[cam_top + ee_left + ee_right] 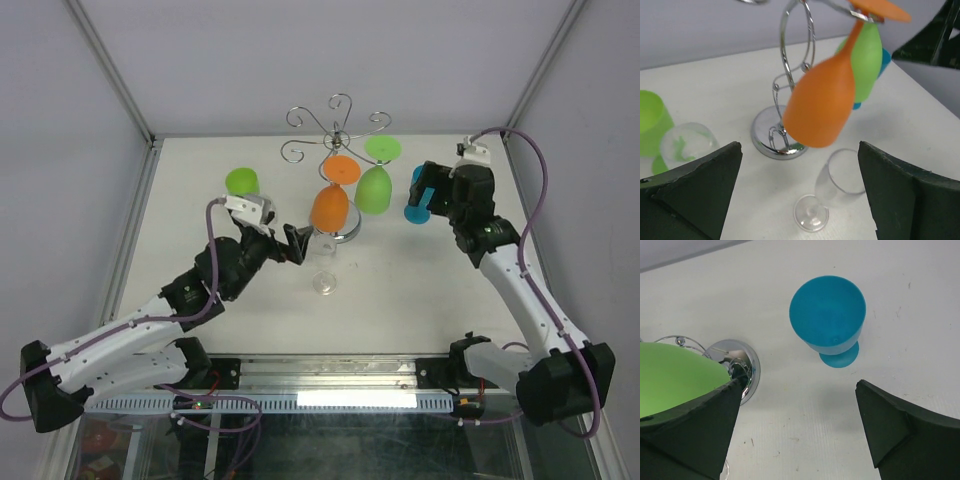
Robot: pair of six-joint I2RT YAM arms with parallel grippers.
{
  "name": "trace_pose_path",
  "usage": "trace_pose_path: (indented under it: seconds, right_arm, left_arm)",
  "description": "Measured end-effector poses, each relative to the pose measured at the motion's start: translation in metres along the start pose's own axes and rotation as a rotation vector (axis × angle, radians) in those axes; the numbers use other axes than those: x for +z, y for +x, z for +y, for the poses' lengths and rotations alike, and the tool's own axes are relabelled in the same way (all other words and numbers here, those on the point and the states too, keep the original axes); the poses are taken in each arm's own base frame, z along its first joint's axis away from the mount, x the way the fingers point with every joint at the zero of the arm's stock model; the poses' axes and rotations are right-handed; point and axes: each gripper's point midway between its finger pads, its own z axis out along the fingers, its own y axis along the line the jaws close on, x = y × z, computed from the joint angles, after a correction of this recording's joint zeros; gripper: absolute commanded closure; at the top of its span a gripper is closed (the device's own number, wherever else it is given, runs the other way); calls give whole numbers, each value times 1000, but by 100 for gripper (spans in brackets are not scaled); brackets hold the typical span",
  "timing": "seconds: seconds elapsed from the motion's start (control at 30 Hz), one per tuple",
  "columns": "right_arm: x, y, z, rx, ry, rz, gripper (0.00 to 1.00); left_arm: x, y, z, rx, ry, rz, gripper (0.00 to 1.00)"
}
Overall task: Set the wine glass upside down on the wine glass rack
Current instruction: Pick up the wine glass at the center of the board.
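The chrome wine glass rack (338, 128) stands at the back middle of the table on a round base (774, 141). Two wine glasses hang upside down from it, an orange one (330, 206) and a green one (374, 188). A clear wine glass (325, 270) stands upright in front of the base. My left gripper (298, 243) is open just left of it; in the left wrist view the clear glass (840, 184) sits low between the wide fingers, untouched. A blue wine glass (827, 315) stands upright right of the rack, below my open right gripper (432, 200), which holds nothing.
A green glass (242, 181) stands on the table left of the rack, with a clear rounded glass (687, 143) beside it. The hanging green bowl (675, 374) lies close to the right gripper's left finger. Grey walls close in the table's back and sides.
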Motion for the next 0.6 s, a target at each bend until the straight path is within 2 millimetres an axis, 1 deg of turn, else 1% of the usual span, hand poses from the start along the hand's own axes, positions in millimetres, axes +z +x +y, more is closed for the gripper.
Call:
trace_pose_path:
  seconds: [0.1,0.13,0.23,0.3,0.47,0.6]
  right_arm:
    - [13,9,0,-15,17,57,0]
    - [17,12,-1,-19,24,75,0]
    - [32,24,-4,-34,51,125,0]
    - [42,35,-8,-46,73,161,0]
    - [67,59,-19,-70,136,235,0]
    - [84,63,-23,-79,175,250,0]
  left_arm:
    - [2,-30,16,-17,-33,-43,1]
    - [2,-38,16,-22,-30,-57,1]
    - [5,-62,33,-26,-64,-89,1]
    - [8,-74,47,-23,-96,-101,1]
    - [16,-87,79,-8,-163,-88,1]
    - [22,-87,97,-1,-190,-61,1]
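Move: The blue glass stands about 7 cm ahead of the right hand, roughly 1 cm to its right and 15 cm down; the hanging green glass is level ahead, 10 cm left at hand height. From the left hand, the left clear glass is 12 cm ahead, 7 left, 18 down, with the left green glass 6 cm beyond and 5 left of it. The centre clear glass is 6 cm right of the left hand, 17 down. The blue glass is approached by the open right hand, which sinks nearly 10 cm and reaches about 5 cm forward, tipping its fingers some 15 degrees further down. Meanwhile the centre clear glass is left behind: the left hand, still wide open, goes left, forward and up, some 8 cm left, levelling off high above and just short of the left clear glass while turning about 10 degrees counter-clockwise. ##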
